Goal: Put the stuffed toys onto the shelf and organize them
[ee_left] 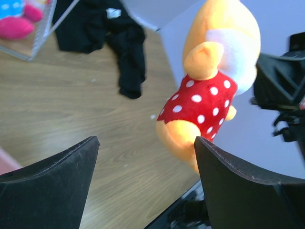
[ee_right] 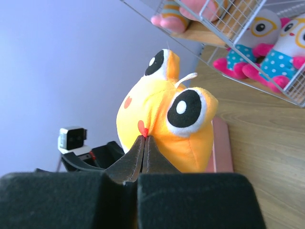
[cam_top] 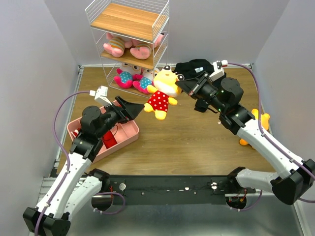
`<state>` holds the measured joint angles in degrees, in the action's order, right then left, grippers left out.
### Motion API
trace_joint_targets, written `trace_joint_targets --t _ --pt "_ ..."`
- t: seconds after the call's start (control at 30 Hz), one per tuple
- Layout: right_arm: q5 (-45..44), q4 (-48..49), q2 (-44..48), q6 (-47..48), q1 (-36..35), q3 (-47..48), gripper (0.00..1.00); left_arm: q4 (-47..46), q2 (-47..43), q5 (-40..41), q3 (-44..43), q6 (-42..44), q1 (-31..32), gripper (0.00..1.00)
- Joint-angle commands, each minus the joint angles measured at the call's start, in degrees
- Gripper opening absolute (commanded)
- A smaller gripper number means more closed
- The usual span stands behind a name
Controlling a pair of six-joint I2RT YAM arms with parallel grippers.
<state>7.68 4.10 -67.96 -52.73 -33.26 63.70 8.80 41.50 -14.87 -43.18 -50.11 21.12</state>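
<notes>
My right gripper [cam_top: 180,84] is shut on the face of a yellow toy in a red polka-dot outfit [cam_top: 161,94] and holds it in the air beside the shelf [cam_top: 129,37]; the same toy shows in the right wrist view [ee_right: 167,126] and the left wrist view [ee_left: 205,90]. My left gripper [cam_top: 138,107] is open and empty, pointing at the toy's feet. Two pink striped toys [cam_top: 129,47] lie on the shelf's middle board. Two white-faced toys with glasses [cam_top: 135,78] sit on the bottom board. A second yellow toy [cam_top: 257,125] lies partly hidden behind my right arm.
A black garment [cam_top: 197,66] lies at the back behind my right gripper. A pink compartment tray [cam_top: 129,132] sits under my left arm at the table's left. The shelf's top board [cam_top: 128,19] holds nothing. Walls close in on both sides.
</notes>
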Motion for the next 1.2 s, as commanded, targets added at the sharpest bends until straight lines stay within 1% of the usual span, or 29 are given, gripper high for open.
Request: trace_joint_targets --t 0.0,0.03,0.1,0.13,0.3,0.5,0.53,0.67,0.7,0.77,0.8,0.83,0.87,0.97,1.0,1.03,1.1,1.13,1.17 --pt "-1.62 4.77 1.6 -7.2 0.12 0.02 0.01 -16.96 0.16 -3.93 2.92 -9.04 0.14 0.91" --pt "-1.79 5.56 1.69 -7.73 0.12 -0.07 0.01 -19.06 0.69 -4.02 3.1 -9.65 0.14 0.91" --pt "-2.41 5.83 1.87 -8.79 0.12 -0.07 0.01 -20.39 1.3 -4.02 3.01 -10.1 0.23 0.91" --pt "-2.76 6.01 1.96 -9.05 0.12 -0.07 0.01 -21.62 1.66 -4.2 2.93 -10.19 0.23 0.89" --pt "-3.99 5.66 2.13 -9.14 0.12 -0.24 0.01 -22.51 1.92 -4.11 2.84 -9.58 0.85 0.88" --pt "-5.4 6.62 1.7 -10.02 0.12 -1.91 0.01 -22.16 3.41 -4.11 2.31 -8.69 1.99 0.79" --pt "-5.31 6.89 1.52 -10.11 0.12 -1.91 0.01 -21.37 4.37 -4.11 1.7 -8.17 2.16 0.75" --pt "-5.22 7.77 0.64 -10.99 0.12 -2.35 0.01 -18.29 7.28 -3.41 -0.59 -6.32 3.66 0.7" --pt "-5.13 7.94 0.47 -11.08 0.12 -2.35 0.01 -18.12 7.72 -3.06 -0.77 -5.97 4.36 0.68" --pt "-5.13 8.03 0.38 -11.34 0.12 -2.71 0.01 -18.11 8.25 -2.53 -1.21 -5.53 4.89 0.52" --pt "-5.31 8.03 0.46 -11.43 0.12 -2.97 0.01 -17.94 8.16 -2.18 -1.47 -5.35 5.15 0.41" --pt "-5.66 8.12 0.55 -11.43 0.12 -3.14 0.01 -17.07 7.99 -1.31 -2.08 -5.18 5.15 0.11" --pt "-5.92 8.03 0.55 -11.34 0.12 -3.49 0.01 -16.54 7.73 -0.95 -2.43 -4.92 5.24 0.0" --pt "-6.1 8.12 0.9 -10.73 0.12 -4.02 0.02 -13.82 6.5 0.9 -4.8 -4.3 5.24 0.0" --pt "-5.93 8.21 1.08 -10.03 0.03 -4.02 0.09 -12.68 6.23 1.6 -6.03 -3.69 5.16 0.0" --pt "-5.05 7.86 1.34 -9.15 0.12 -3.68 0.29 -9.36 6.23 2.39 -9.52 -3.07 5.15 0.0" --pt "-4.0 6.2 2.22 -5.47 0.12 -1.93 0.42 -5.21 6.75 4.41 -13.49 -1.67 5.15 0.0" --pt "-3.64 3.75 2.74 -4.15 0.12 -1.31 0.57 -1.63 7.37 4.94 -17.43 -1.23 5.07 0.0" --pt "-3.55 2.33 4.14 -1.96 0.12 -0.86 0.66 0.06 7.72 5.46 -19.29 -0.96 5.07 0.0"
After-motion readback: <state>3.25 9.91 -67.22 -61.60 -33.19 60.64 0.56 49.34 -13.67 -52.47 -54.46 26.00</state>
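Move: The yellow toy hangs from my closed right fingers by its head. Its middle is about 13 cm right of my open left hand, 6 cm ahead and 3 cm higher; the near foot is only some 6 cm right, 3 cm ahead and 2 cm up. From my right hand that foot is roughly 14 cm left, 4 cm back and 5 cm lower. The pink box sits about 19 cm left of my left hand, 5 cm ahead and 27 cm below; the two toys on the bottom shelf are some 27 cm ahead, 2 cm left and 20 cm down. I take the toy over from my right hand: my left rises about 5 cm while rolling its left side down, then eases right towards the hanging legs and dips a little, shuts on the near foot and lifts another 4 cm or so. My right hand stays nearly in place, twisting some 10 degrees with its left side rising, and opens around the head only at the end, after the left has pinched the foot. ##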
